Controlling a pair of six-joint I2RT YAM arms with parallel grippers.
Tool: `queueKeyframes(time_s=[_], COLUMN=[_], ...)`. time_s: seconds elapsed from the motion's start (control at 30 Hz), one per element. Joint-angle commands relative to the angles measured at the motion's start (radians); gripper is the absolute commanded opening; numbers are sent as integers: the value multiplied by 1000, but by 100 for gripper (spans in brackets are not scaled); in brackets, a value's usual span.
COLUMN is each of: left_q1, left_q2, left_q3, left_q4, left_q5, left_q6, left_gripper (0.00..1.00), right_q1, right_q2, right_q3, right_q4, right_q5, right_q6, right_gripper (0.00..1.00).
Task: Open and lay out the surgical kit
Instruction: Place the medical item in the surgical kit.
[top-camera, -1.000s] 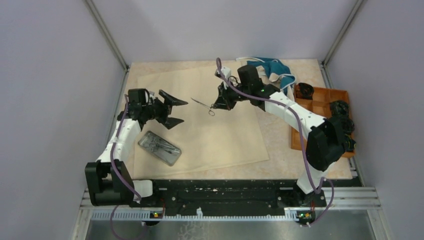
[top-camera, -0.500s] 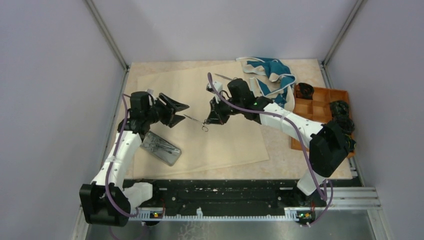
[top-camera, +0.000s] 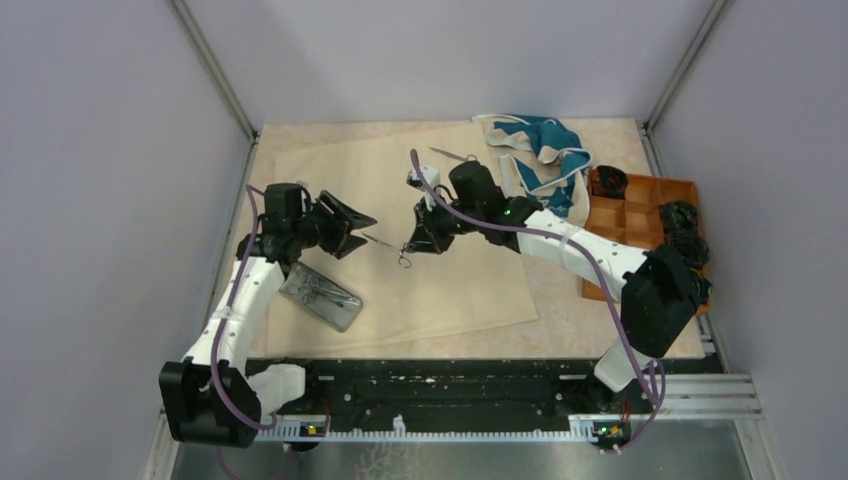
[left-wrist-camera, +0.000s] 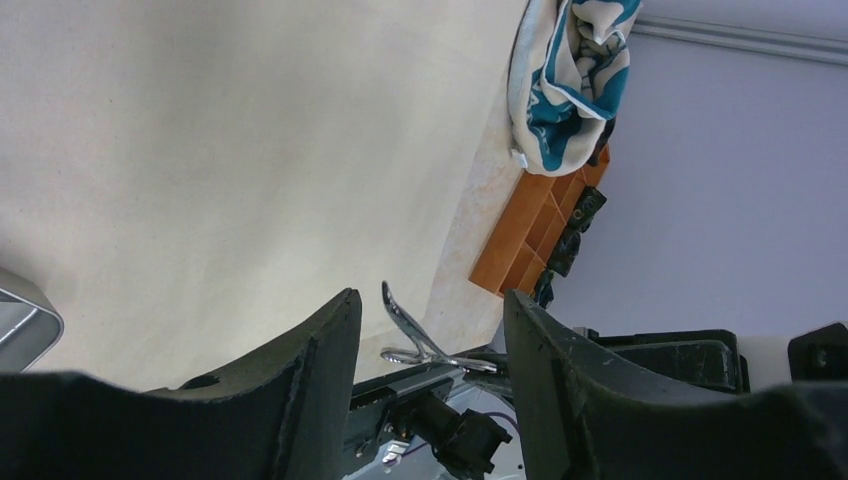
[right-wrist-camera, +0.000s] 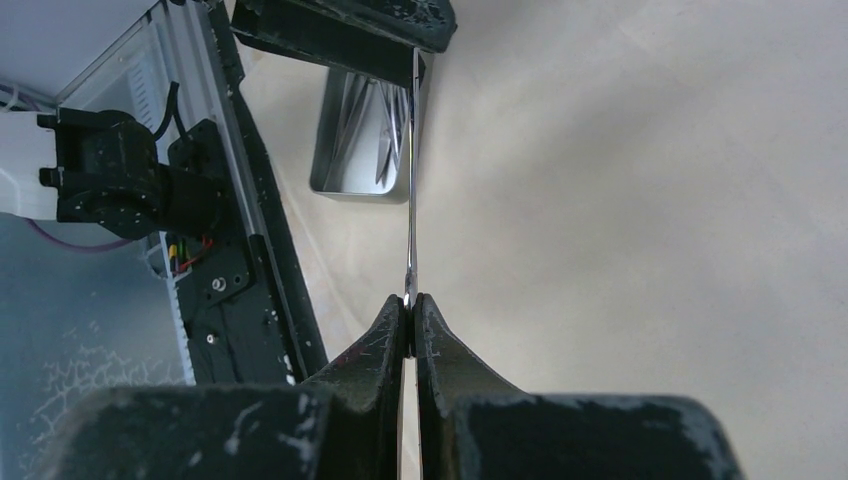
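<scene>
A thin silver ring-handled forceps (top-camera: 386, 244) hangs in the air above the beige cloth wrap (top-camera: 450, 270). My right gripper (top-camera: 413, 244) is shut on it near its ring end; in the right wrist view the pads (right-wrist-camera: 398, 318) pinch the shaft (right-wrist-camera: 410, 200). My left gripper (top-camera: 367, 228) stands open around the forceps' tip. In the left wrist view the forceps (left-wrist-camera: 410, 322) sits between the two fingers (left-wrist-camera: 325, 360) with a gap only on the left. The steel tray (top-camera: 337, 314) lies on the cloth below the left arm, with instruments inside (right-wrist-camera: 378, 140). Another silver instrument (top-camera: 447, 154) lies at the cloth's far edge.
Teal-and-white fabric (top-camera: 540, 150) is bunched at the back right. An orange-brown compartment tray (top-camera: 640, 215) with dark items stands along the right edge. The black base rail (top-camera: 450, 385) runs along the near edge of the table.
My right gripper carried the forceps left and nearer. My left gripper hardly moved as the forceps' tip came in between its fingers, and its jaws narrowed.
</scene>
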Motion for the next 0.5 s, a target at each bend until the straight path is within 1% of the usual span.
queueKeyframes(time_s=[0.0, 0.13, 0.27, 0.37, 0.4, 0.47], left_q1=[-7, -8, -8, -9, -11, -11], left_q2=[-9, -15, -20, -25, -27, -28], left_q3=[14, 5, 6, -1, -7, -19], left_q4=[24, 21, 28, 57, 71, 95], left_q5=[-6, -7, 3, 20, 31, 48], left_q6=[19, 15, 16, 19, 19, 23], left_gripper=[59, 51, 39, 24, 16, 5], right_q1=[27, 34, 39, 44, 46, 50], right_q2=[-57, -59, -58, -60, -59, -57], right_q3=[47, 51, 49, 58, 61, 72], right_q4=[70, 64, 56, 45, 42, 25], right_q5=[10, 24, 36, 48, 52, 58], right_q6=[26, 26, 19, 10, 10, 4], right_gripper=[0, 0, 0, 0, 0, 0])
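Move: The medical item, a ring-handled clamp, is held up in the right hand, its middle about 4 cm to that hand's left. From the left hand the clamp's middle is some 3 cm right and 2 cm back, at its height, tip already between the open fingers. The kit tray lies about 12 cm left and 11 cm back of the left hand, 17 cm below; loose scissors lie some 23 cm ahead and 18 cm right of it, on the cloth. Left hand stays put, closing its fingers on the clamp's tip; right keeps hold, drifting under 1 cm left. ##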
